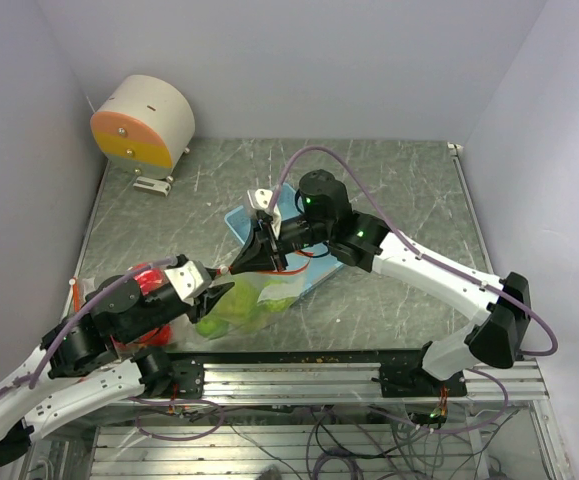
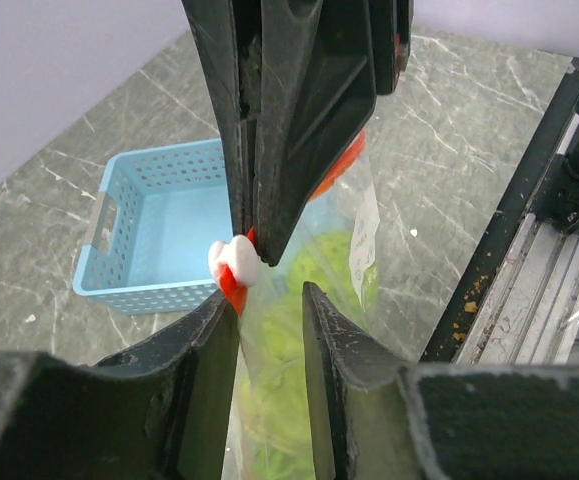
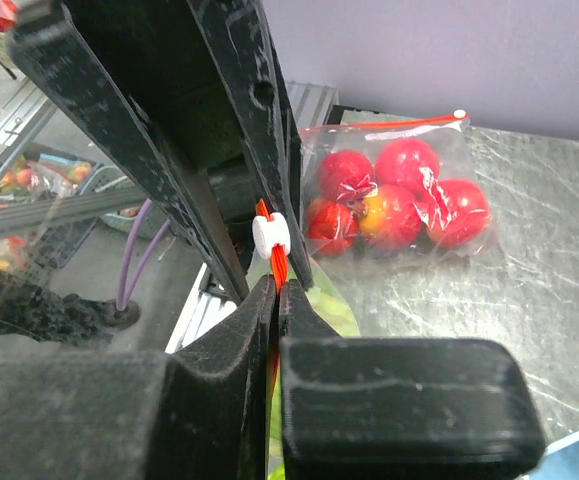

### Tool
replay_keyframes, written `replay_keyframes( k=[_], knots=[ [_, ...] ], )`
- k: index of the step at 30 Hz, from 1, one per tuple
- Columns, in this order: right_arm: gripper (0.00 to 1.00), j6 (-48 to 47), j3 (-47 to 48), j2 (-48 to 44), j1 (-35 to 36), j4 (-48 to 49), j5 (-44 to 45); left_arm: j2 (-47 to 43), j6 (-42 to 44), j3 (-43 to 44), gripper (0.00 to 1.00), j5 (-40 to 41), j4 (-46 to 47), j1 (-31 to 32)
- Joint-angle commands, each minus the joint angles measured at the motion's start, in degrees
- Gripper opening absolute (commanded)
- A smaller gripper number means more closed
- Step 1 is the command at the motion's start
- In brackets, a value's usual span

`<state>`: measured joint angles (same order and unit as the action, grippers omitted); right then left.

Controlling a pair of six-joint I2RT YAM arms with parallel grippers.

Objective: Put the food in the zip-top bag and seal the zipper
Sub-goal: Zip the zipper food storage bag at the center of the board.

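The clear zip-top bag [image 1: 254,300] hangs between both grippers, with green food [image 2: 324,262] inside it. My right gripper [image 3: 276,285] is shut on the red-orange zipper [image 3: 280,262], just behind its white slider [image 3: 269,233]. My left gripper [image 2: 269,298] faces it with its jaws apart. The bag's film and the zipper's end [image 2: 231,292] lie between the left fingers, and the left finger touches the strip. In the top view the left gripper [image 1: 219,283] and right gripper [image 1: 241,262] nearly meet. Red food [image 3: 399,200] lies in a second clear bag [image 3: 461,236] on the table.
The light blue basket [image 2: 159,230] stands just behind the bag, partly under the right arm. A round white and orange drum [image 1: 144,125] sits at the back left. The table's metal rail [image 2: 529,230] runs along the near edge.
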<state>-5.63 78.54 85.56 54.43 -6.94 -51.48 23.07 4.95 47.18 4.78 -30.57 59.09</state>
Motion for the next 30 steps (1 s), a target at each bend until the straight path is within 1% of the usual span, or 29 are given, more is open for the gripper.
replay_keyframes(
  k=[1,4,9,10,12,16,19,21,22,26,30],
  knots=[
    [0.0,1.2,2.3,-2.4,-0.3,4.0,-1.5,0.6,-1.3,-2.1,0.41,-1.6,3.4,0.2],
    [0.0,1.0,2.3,-2.6,-0.3,3.7,-2.5,0.6,-1.4,-2.9,0.4,-0.5,4.7,0.3],
    [0.0,0.7,1.7,-3.0,-0.3,3.6,-2.8,-0.3,-1.1,-3.5,0.27,0.8,7.7,0.2],
    [0.0,0.6,1.7,-3.0,-0.2,3.5,-2.8,-0.3,-1.0,-3.6,0.24,1.1,8.1,0.2],
    [0.0,0.5,1.6,-3.0,-0.3,3.2,-2.6,-0.3,-0.8,-3.5,0.08,1.0,8.5,0.2],
    [0.0,0.0,1.0,-3.5,-0.3,3.2,-1.7,0.6,-1.8,-3.0,0.07,0.5,7.4,0.3],
    [0.24,-0.9,-0.1,-4.3,-0.3,3.7,-0.3,1.4,-2.2,-2.5,0.07,1.3,6.1,0.2],
    [0.37,-2.1,-0.7,-4.9,-0.2,3.7,-0.2,1.5,-2.4,-2.4,0.07,1.6,6.0,0.2],
    [0.41,-2.6,-1.1,-5.2,-0.2,3.9,-0.3,1.3,-2.4,-2.5,0.07,1.8,6.1,0.2],
    [0.49,-3.1,-2.2,-6.0,-0.3,5.7,-1.0,0.5,-1.9,-3.1,0.07,1.0,6.7,0.2],
    [0.5,-3.2,-1.1,-4.8,-0.3,5.8,-1.8,0.8,-1.9,-2.9,0.07,0.2,6.3,0.3]
  ],
)
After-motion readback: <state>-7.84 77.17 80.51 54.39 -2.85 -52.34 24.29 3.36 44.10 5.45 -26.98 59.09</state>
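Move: The white zipper slider sits about 2 cm ahead of the open left hand and 1 cm to its right, level with it. From the right hand, shut on the orange strips, it lies roughly 3 cm left at the same height. The bag's green food hangs some 10 cm below the left hand, 3 cm back and 3 cm right; the blue bin is about 13 cm ahead, 14 cm right and 17 cm down. Closing on the zipper's end just behind the slider, the left hand eases down and right, ending about 1.5 cm lower, and pinches the orange strip. The right hand keeps its grip until the left has shut, then opens to about half and lifts off the strips, rising roughly 4 cm in all, drifting slightly right and back, its fingertips tipping a little upward. ##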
